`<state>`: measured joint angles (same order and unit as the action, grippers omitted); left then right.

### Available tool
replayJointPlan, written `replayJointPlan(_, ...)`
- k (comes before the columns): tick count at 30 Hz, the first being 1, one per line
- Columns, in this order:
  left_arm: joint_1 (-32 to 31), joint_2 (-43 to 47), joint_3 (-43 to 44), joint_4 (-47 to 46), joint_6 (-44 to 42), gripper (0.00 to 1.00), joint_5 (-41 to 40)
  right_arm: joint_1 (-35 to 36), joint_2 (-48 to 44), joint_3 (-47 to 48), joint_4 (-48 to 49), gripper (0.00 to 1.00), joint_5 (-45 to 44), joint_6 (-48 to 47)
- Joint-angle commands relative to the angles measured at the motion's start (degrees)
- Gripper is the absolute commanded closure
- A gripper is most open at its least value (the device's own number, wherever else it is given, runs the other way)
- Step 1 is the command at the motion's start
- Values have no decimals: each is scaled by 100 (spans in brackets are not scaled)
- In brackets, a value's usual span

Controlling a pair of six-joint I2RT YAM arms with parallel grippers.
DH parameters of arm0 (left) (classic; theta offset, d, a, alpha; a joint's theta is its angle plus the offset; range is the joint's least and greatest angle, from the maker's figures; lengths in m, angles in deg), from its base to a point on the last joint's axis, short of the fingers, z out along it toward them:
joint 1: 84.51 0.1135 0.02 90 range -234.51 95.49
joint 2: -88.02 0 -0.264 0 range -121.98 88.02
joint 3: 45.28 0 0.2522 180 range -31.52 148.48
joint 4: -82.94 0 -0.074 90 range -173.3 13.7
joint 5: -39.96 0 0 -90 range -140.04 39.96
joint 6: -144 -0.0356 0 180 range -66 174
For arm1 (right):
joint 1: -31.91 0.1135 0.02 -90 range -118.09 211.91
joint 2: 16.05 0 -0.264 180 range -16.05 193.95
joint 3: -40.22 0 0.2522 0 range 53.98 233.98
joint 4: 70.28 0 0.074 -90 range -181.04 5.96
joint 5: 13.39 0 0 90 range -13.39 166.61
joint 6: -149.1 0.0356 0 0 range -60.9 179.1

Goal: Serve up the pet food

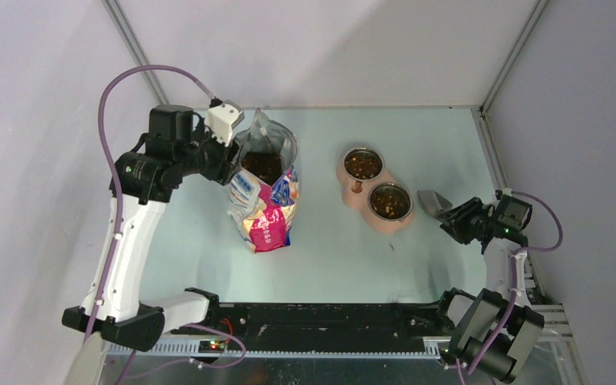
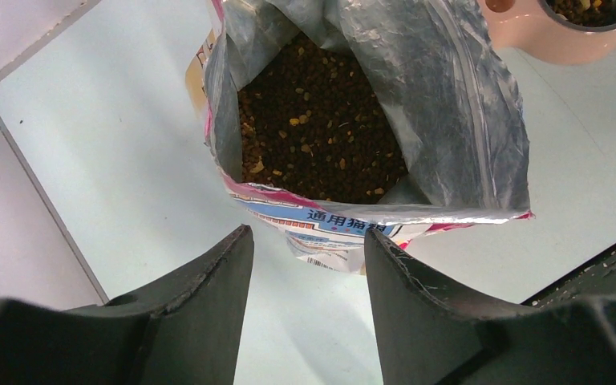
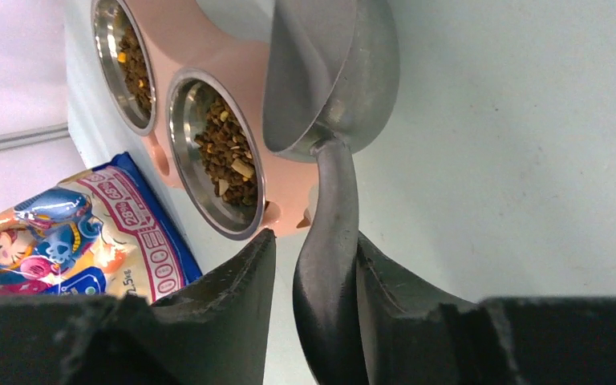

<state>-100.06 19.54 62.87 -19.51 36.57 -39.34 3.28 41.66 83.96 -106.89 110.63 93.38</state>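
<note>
The pet food shows as dark brown kibble inside the open printed bag (image 1: 269, 216), seen in the top view (image 1: 263, 164) and the left wrist view (image 2: 321, 128). More kibble fills both steel bowls (image 1: 363, 164) (image 1: 390, 200) of the pink feeder (image 1: 353, 192), and it also shows in the right wrist view (image 3: 224, 156). My left gripper (image 2: 309, 233) is open and empty, just short of the bag's near rim (image 2: 369, 215). My right gripper (image 3: 313, 233) has its jaws around the handle of the empty grey scoop (image 3: 329, 72). The handle lies against one finger, with a gap to the other.
The scoop (image 1: 433, 200) sits right of the feeder, close to the table's right edge rail (image 1: 489, 152). The bag stands at the centre left, leaning toward me. Grey walls close the table in at the back and on both sides.
</note>
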Motion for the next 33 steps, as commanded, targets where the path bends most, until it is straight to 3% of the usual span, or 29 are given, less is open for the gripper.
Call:
replayJointPlan(1,94,267,-3,-15,-22,40,-6,-39,84,35,-339,57,209,68)
replayJointPlan(11,262,610,-414,-39,-23,40,185,-143,-183,17,-1400,48,484,102)
replayJointPlan(22,268,588,-375,-54,-31,40,290,-258,-562,103,-3506,39,338,-86)
replayJointPlan(28,270,635,-413,-46,-39,40,282,-387,-238,1069,-2948,29,-86,-357)
replayJointPlan(33,274,649,-439,-146,-18,40,-156,825,-347,1807,-2070,26,-620,-787)
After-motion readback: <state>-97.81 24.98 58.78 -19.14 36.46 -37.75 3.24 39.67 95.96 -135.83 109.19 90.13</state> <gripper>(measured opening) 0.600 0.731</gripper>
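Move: The right hand is already opening around the metal scoop's handle, low over the table, with the scoop's pan about 5 cm ahead and 5 cm left, roughly 6 cm below. Beside the pan, the near food bowl is some 5 cm ahead and 15 cm left of this hand, about 5 cm below. The far bowl is about 15 cm ahead and 22 cm left, at similar height. From the left hand, the pan lies about 52 cm right, 3 cm ahead and 30 cm below. The right hand lets go of the scoop, its fingers opening wide from around the handle as it sweeps back about 9 cm and some 5 cm to the left, sinking about a centimetre and tipping further down by some 20 degrees with its left side rolling up. It then turns back forward about 4 cm and rises a similar amount, swinging right and partly levelling to finish clear of the handle, while the empty left hand eases back about 2 cm. ##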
